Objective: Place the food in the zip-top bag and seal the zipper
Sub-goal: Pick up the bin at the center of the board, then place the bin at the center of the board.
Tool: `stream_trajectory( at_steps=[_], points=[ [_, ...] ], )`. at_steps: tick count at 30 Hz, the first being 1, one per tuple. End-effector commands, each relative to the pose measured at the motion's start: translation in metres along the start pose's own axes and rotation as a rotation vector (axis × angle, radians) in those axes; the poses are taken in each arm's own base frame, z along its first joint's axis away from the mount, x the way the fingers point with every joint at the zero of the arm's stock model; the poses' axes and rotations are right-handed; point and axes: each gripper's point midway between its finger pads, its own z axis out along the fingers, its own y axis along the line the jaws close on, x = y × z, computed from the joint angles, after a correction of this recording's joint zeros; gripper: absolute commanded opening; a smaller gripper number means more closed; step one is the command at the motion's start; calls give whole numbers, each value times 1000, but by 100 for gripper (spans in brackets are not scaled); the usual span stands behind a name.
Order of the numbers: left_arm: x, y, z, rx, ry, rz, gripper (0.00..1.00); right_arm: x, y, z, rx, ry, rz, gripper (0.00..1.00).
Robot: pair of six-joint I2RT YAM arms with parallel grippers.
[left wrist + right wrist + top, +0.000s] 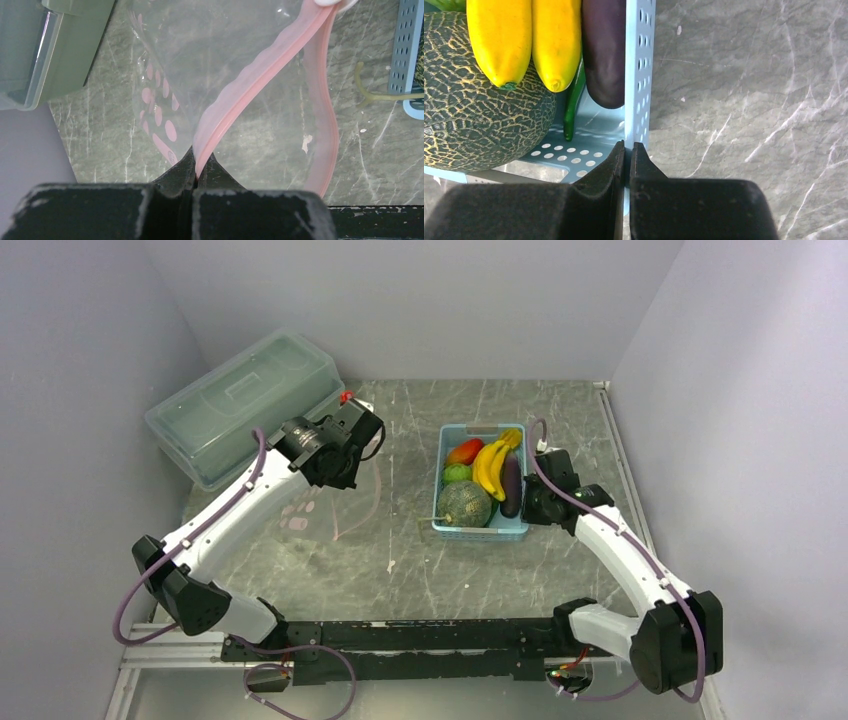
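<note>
The food lies in a light-blue basket [480, 532]: yellow bananas [492, 465], a dull-green netted melon [464, 504], a small green ball [457, 473] and a red-orange piece [465, 451]. My right gripper [626, 150] is shut on the basket's right wall [639, 75], beside the bananas [499, 40] and the melon [469, 125]. My left gripper [196, 167] is shut on the pink zipper [260, 80] of the clear dotted zip-top bag [210, 45], held above the table. The zipper's other strip [327, 125] curves away, so the mouth gapes. In the top view the left gripper [340, 472] hides part of the bag.
A large translucent lidded box [245, 405] stands at the back left, close to the left arm. A dark purple eggplant [604, 50] and a thin green pepper [573, 105] also lie in the basket. Walls close in the table on both sides.
</note>
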Motion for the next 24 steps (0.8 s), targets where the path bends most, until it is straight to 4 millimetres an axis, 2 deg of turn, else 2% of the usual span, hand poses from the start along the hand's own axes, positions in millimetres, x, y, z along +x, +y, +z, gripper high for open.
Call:
stream_trajectory(
  at_steps=[1,6,14,17,21,24],
  points=[
    [-14,-5,-3,29,-40,-8,0,7,7,-7,-40,30,-8,0],
    [-16,-7,-2,34,-43,-4,0,15,5,-4,-22,82,-3,0],
    [-16,-7,-2,39,-46,3,0,7,-3,3,58,110,2,0],
    [-15,-7,-3,43,-47,2,0,0,-5,2,82,98,0,12],
    [-14,-7,-3,45,-50,2,0,-15,-4,-6,91,57,17,40],
    [-14,-6,-4,45,-53,2,0,-28,4,-14,55,28,29,47]
  ],
)
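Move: The right hand, down low, has the near part of the bin's right-hand rim in its fingers; the bin's middle lies about 5 cm ahead, 9 cm to the left and 4 cm lower. Inside the bin, the eggplant is some 4 cm ahead and 3 cm left of this hand, the bananas 6 cm ahead and 7 cm left, the melon about level with it and 12 cm left. From the left hand, the bin's middle is about 24 cm right, 4 cm ahead and 18 cm below. Still pinching the bin's right rim, the right hand draws the bin back about 1.5 cm and sinks some 2 cm, tipping its fingers a little under 10 degrees further downward. The fingers then open to nearly half around the rim to let go, and the hand starts up again and slightly forward, about 1.5 cm. ##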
